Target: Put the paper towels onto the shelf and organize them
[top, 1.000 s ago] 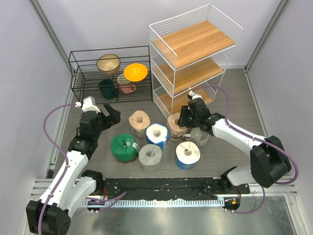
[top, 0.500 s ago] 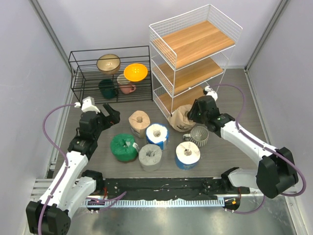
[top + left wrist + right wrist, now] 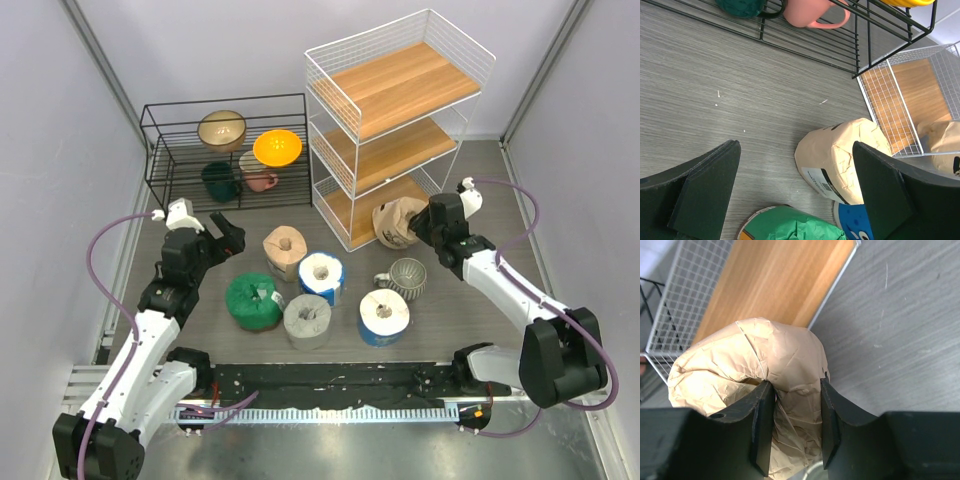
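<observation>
My right gripper (image 3: 418,222) is shut on a tan paper towel roll (image 3: 395,222) and holds it off the floor at the open front of the shelf's (image 3: 400,90) bottom tier. The right wrist view shows both fingers (image 3: 762,410) pinching the crumpled tan wrap (image 3: 765,360), with the bottom wooden board (image 3: 780,280) just beyond. Still on the floor are a second tan roll (image 3: 284,250), two blue-wrapped white rolls (image 3: 322,275) (image 3: 384,315), a grey roll (image 3: 307,320) and a green roll (image 3: 253,300). My left gripper (image 3: 228,232) hangs open left of them, holding nothing.
A ribbed grey-white mug (image 3: 407,277) stands on the floor just below the held roll. A low black wire rack (image 3: 225,150) with bowls and mugs sits at the back left. The left wrist view shows the floor's tan roll (image 3: 842,157) and the green roll (image 3: 790,225).
My right gripper closed on the tan roll, lifted it off the floor beside the mug and carried it right and back to the shelf's bottom tier. The left arm has not moved.
</observation>
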You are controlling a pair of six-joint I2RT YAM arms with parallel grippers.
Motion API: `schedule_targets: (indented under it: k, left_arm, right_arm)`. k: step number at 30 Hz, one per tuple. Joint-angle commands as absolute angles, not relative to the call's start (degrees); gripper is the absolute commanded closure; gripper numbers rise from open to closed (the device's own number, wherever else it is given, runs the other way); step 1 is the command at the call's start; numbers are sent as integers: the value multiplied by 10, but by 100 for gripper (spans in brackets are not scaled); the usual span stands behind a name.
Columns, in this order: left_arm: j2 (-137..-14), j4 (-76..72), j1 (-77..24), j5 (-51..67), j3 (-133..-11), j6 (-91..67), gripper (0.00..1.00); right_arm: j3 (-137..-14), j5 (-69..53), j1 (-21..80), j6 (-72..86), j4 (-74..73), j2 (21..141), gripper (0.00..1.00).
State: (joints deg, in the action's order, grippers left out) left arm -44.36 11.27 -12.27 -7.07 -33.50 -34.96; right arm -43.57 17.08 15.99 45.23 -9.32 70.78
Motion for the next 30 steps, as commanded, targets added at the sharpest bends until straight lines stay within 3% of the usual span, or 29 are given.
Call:
schedule_targets:
  k: [1, 25, 28, 30]
  left_arm:
    - [-436, 105, -125, -74, -337, -350, 0]
    - [-442, 104, -124, -66, -337, -355, 0]
    - [-445, 104, -125, -65, -337, -355, 0]
    - [-445, 103, -124, -66, -336, -355, 0]
  right_arm:
    - [-456, 218, 154, 462, -3, 715, 63]
    - [-616, 288, 144, 369, 85, 928, 63]
    - [-616, 292, 144, 367, 86, 941, 60]
    - [-616, 291, 144, 365, 90, 947, 53]
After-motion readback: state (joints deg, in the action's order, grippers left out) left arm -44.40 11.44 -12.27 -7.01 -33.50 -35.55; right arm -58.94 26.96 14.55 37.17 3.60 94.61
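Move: My right hand already holds the brown-wrapped paper towel roll up off the table. Its place, the right end of the bottom shelf, lies about 10 cm ahead, roughly level sideways, with the board some 9 cm below my hand. The middle shelf board hangs over it, some 12 cm above me. The striped mug stands about 9 cm back, directly behind, and 9 cm lower. From my left hand the place is roughly 13 cm ahead and 40 cm right. With my right hand I carry the pinched roll forward about 10 cm, in over the front edge of the bottom shelf and under the middle board, rising some 2.5 cm on the way. Then I stop going forward and lower it about 3 cm towards the board, rolling the wrist some 10 degrees so its left side dips. My fingers keep their grip. ##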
